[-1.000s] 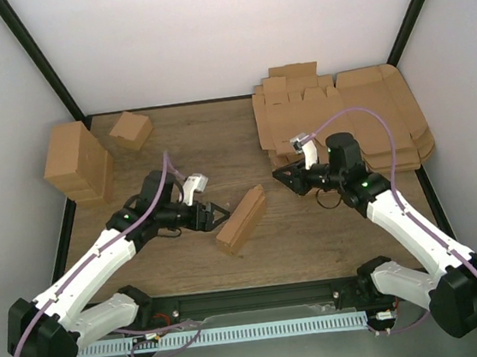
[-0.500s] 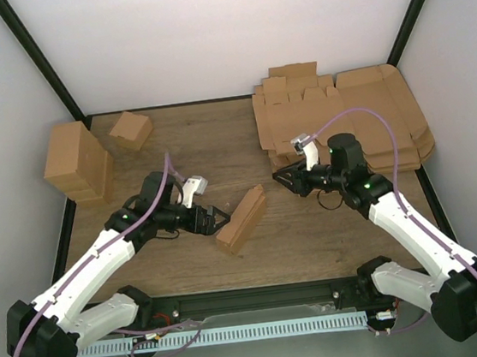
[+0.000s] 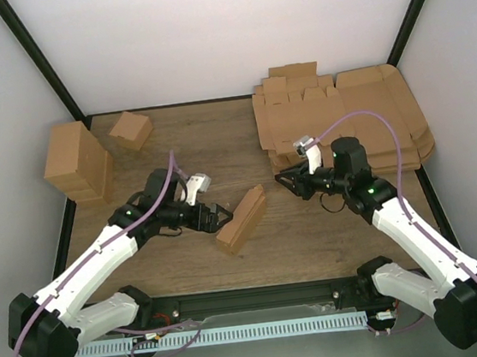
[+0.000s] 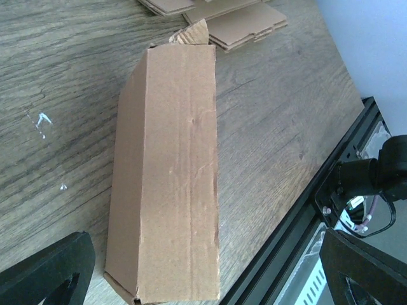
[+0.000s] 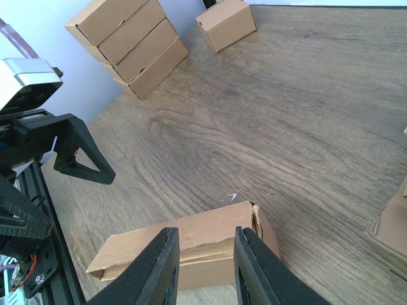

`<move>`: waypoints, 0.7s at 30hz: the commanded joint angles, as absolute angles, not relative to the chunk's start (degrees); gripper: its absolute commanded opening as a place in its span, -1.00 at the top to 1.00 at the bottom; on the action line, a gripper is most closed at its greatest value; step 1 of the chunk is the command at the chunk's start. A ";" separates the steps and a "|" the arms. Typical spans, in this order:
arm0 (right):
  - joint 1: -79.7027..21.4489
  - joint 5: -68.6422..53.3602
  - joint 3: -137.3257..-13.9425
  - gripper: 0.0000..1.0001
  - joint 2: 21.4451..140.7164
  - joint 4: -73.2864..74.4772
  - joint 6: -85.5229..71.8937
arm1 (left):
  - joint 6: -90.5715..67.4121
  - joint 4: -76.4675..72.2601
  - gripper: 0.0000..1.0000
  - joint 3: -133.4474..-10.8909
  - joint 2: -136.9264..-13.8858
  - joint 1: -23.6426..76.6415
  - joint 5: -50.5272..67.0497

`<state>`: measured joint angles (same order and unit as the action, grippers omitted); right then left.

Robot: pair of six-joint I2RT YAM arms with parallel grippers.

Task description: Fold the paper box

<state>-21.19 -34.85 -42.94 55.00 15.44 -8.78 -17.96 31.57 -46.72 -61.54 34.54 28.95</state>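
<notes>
The paper box (image 3: 241, 219) is a long brown carton lying flat on the wooden table near the middle, with a torn flap at its far end. My left gripper (image 3: 218, 217) is open at the carton's left side. In the left wrist view the paper box (image 4: 168, 171) runs up between the wide-spread fingers (image 4: 48, 273), which do not touch it. My right gripper (image 3: 284, 182) hovers just past the carton's far right end. Its fingers (image 5: 159, 267) stand a small gap apart with nothing between them, and the paper box (image 5: 127, 251) lies beyond them.
A pile of large flat cardboard sheets (image 3: 344, 119) lies at the back right. A tall cardboard block (image 3: 77, 162) and a small folded carton (image 3: 130, 130) stand at the back left. The black frame rail (image 4: 305, 210) runs along the table's near edge.
My left gripper's jaws have spread to full width beside the carton. The right gripper's jaws have parted a little. The carton has not moved.
</notes>
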 commanded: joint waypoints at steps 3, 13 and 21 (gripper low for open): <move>-21.05 -35.61 -44.31 0.46 56.77 13.45 -6.95 | -17.78 30.71 -1.00 -48.17 -63.61 37.26 27.09; -21.14 -35.51 -44.31 0.42 63.37 14.71 -4.90 | -16.50 32.03 -1.00 -51.53 -68.94 43.49 18.12; -25.87 -31.19 -43.28 0.39 71.30 8.51 -2.06 | -16.95 30.36 -0.92 -52.29 -72.40 44.53 17.27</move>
<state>-24.10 -34.06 -42.87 67.96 12.34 -5.26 -17.65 31.51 -50.52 -71.11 43.92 18.92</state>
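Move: The paper box lies slantwise between the hands. From the left hand its middle is about 6 cm ahead, 5 cm to the right and 14 cm below; from the right hand it is some 11 cm to the left, about 1 cm ahead and 20 cm below. The middle of the flat cardboard pile is roughly 30 cm ahead of the right hand, 20 cm to its right and 21 cm lower. Both hands close in on the paper box from above: the right hand drops about 6 cm towards the box's far right end, edging forward first and swinging some 2 cm left only late on, its fingers a little apart and tipping slightly more downward. The left hand, wide open, slides about 3 cm to the right and sinks as much over the near left part of the box, its fingers tipping some 10 degrees steeper, with no contact to be seen from either hand. ##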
